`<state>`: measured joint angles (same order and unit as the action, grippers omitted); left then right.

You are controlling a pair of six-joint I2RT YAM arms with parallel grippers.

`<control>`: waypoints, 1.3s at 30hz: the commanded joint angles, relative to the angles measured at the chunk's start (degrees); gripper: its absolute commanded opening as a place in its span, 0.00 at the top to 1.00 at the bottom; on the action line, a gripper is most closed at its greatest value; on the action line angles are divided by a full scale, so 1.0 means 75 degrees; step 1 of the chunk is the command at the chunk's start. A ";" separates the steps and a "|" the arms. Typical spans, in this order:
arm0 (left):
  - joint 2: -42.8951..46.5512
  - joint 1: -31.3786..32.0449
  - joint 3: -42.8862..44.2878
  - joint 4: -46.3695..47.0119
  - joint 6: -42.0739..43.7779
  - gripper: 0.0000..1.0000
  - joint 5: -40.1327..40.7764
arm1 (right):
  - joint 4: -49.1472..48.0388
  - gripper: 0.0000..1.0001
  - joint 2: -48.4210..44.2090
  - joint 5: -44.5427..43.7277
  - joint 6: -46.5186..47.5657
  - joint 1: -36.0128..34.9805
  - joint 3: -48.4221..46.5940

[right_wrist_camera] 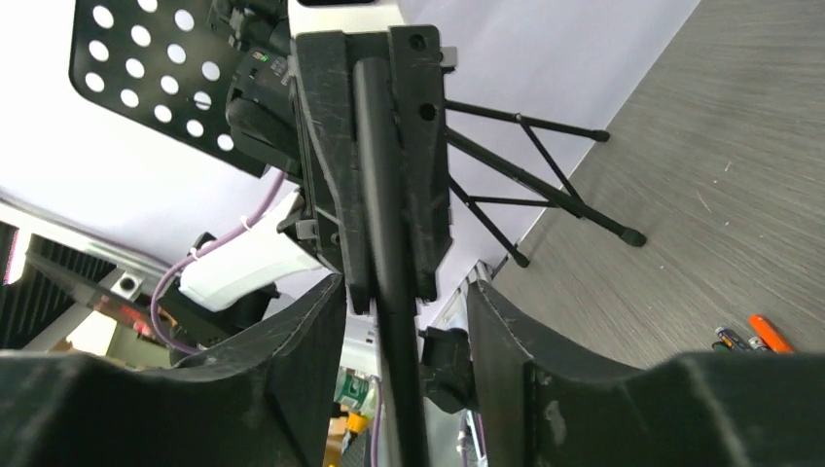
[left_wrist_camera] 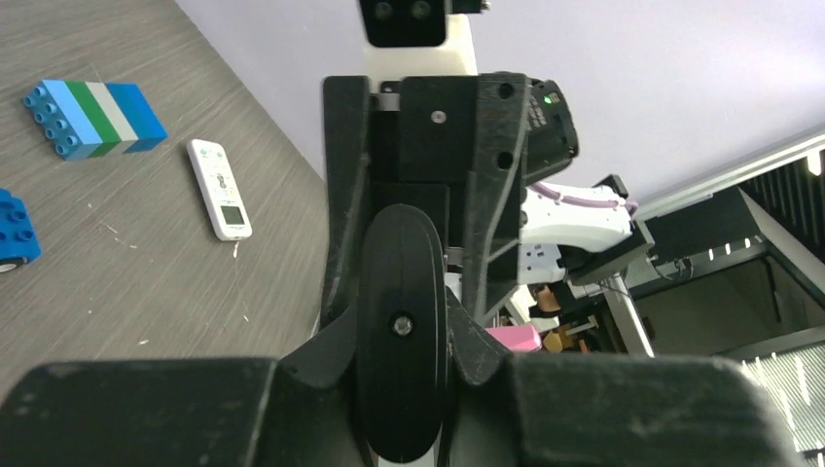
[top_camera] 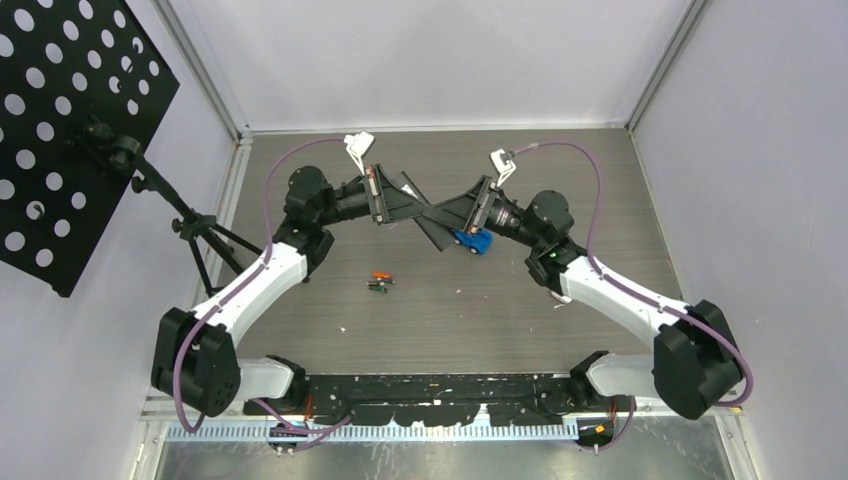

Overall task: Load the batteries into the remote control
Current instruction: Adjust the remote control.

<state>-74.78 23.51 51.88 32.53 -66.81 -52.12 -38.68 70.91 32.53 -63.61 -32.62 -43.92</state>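
A black remote control (left_wrist_camera: 402, 292) is held in the air between both arms, above the middle of the table. My left gripper (left_wrist_camera: 402, 341) is shut on it, one finger pressed on each side. From the other side, my right gripper (right_wrist_camera: 404, 292) stands open around the remote's thin edge (right_wrist_camera: 384, 195), with a gap at each finger. In the top view the two grippers cross, the left gripper (top_camera: 418, 211) and the right gripper (top_camera: 447, 222). The batteries (top_camera: 380, 283) lie loose on the table nearer the arm bases: one orange-red (right_wrist_camera: 769, 333) and dark ones (right_wrist_camera: 730, 339) beside it.
A blue toy car (top_camera: 470, 241) lies under the right wrist. A striped blue, green and white brick block (left_wrist_camera: 92, 117) and a small white remote (left_wrist_camera: 220, 188) lie on the table. A black tripod stand (top_camera: 200, 235) with a perforated panel (top_camera: 70, 120) occupies the left side.
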 commanded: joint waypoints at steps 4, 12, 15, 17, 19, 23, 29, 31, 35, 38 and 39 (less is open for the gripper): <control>0.0480 -0.0051 0.0437 -0.0746 0.0744 1.00 -0.0370 | -0.2732 0.60 0.0810 0.1380 -0.1159 -0.0010 -0.0220; 0.0348 -0.0095 0.0447 -0.0502 0.0223 1.00 -0.0208 | -0.2885 0.56 0.0995 0.1773 -0.1006 -0.0004 0.0029; 0.0350 -0.0122 0.0483 -0.0461 0.0154 1.00 -0.0186 | -0.2613 0.49 0.0998 0.1646 -0.0863 -0.0002 0.0104; 0.0404 -0.0173 0.0492 -0.0482 0.0170 1.00 -0.0188 | -0.2333 0.41 0.0987 0.1371 -0.0738 0.0001 0.0200; 0.0471 -0.0230 0.0478 -0.0491 0.0175 1.00 -0.0186 | -0.2189 0.39 0.0981 0.1132 -0.0697 -0.0007 0.0298; 0.0559 -0.0263 0.0495 -0.0494 0.0140 1.00 -0.0154 | -0.2043 0.51 0.1122 0.0788 -0.0754 0.0002 0.0459; 0.0669 -0.0291 0.0546 -0.0357 -0.0002 1.00 -0.0026 | -0.2826 0.76 0.1424 0.0821 -0.1338 0.0002 0.0740; 0.0740 -0.0356 0.0559 -0.0443 0.0074 1.00 0.0112 | -0.2838 0.79 0.1424 0.0866 -0.1289 0.0002 0.0836; 0.0798 -0.0522 0.0616 -0.0712 0.0286 1.00 0.0287 | -0.2802 0.77 0.1457 0.0995 -0.1116 0.0013 0.0921; 0.0767 -0.0644 0.0601 -0.0669 0.0183 1.00 0.0333 | -0.2814 0.76 0.1506 0.0927 -0.1049 0.0062 0.0998; 0.0786 -0.0680 0.0578 -0.0604 0.0122 1.00 0.0356 | -0.2787 0.75 0.1507 0.0866 -0.1040 0.0077 0.1020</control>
<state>-72.73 21.19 53.25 22.20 -64.25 -51.55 -61.82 81.03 38.81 -73.52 -32.95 -38.63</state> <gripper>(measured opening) 0.194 0.248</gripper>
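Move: The left gripper already holds the remote control near its middle. That middle lies about 2 cm to the left of the right hand and level with it, between the right gripper's still-open fingers. About 33 cm below the right hand, the batteries lie some 13 cm to its left and 1 cm back, and the blue toy car roughly 9 cm ahead and 7 cm to its right. Hold the remote up in the left gripper, letting that hand shift only a centimetre or so. Bring the right gripper about 1.5 cm left over the remote, turning some 10 degrees counter-clockwise and partly closing. Then ease its fingers open again, slide 2 to 3 cm down and slightly back towards the remote's near half, and pinch it there. ##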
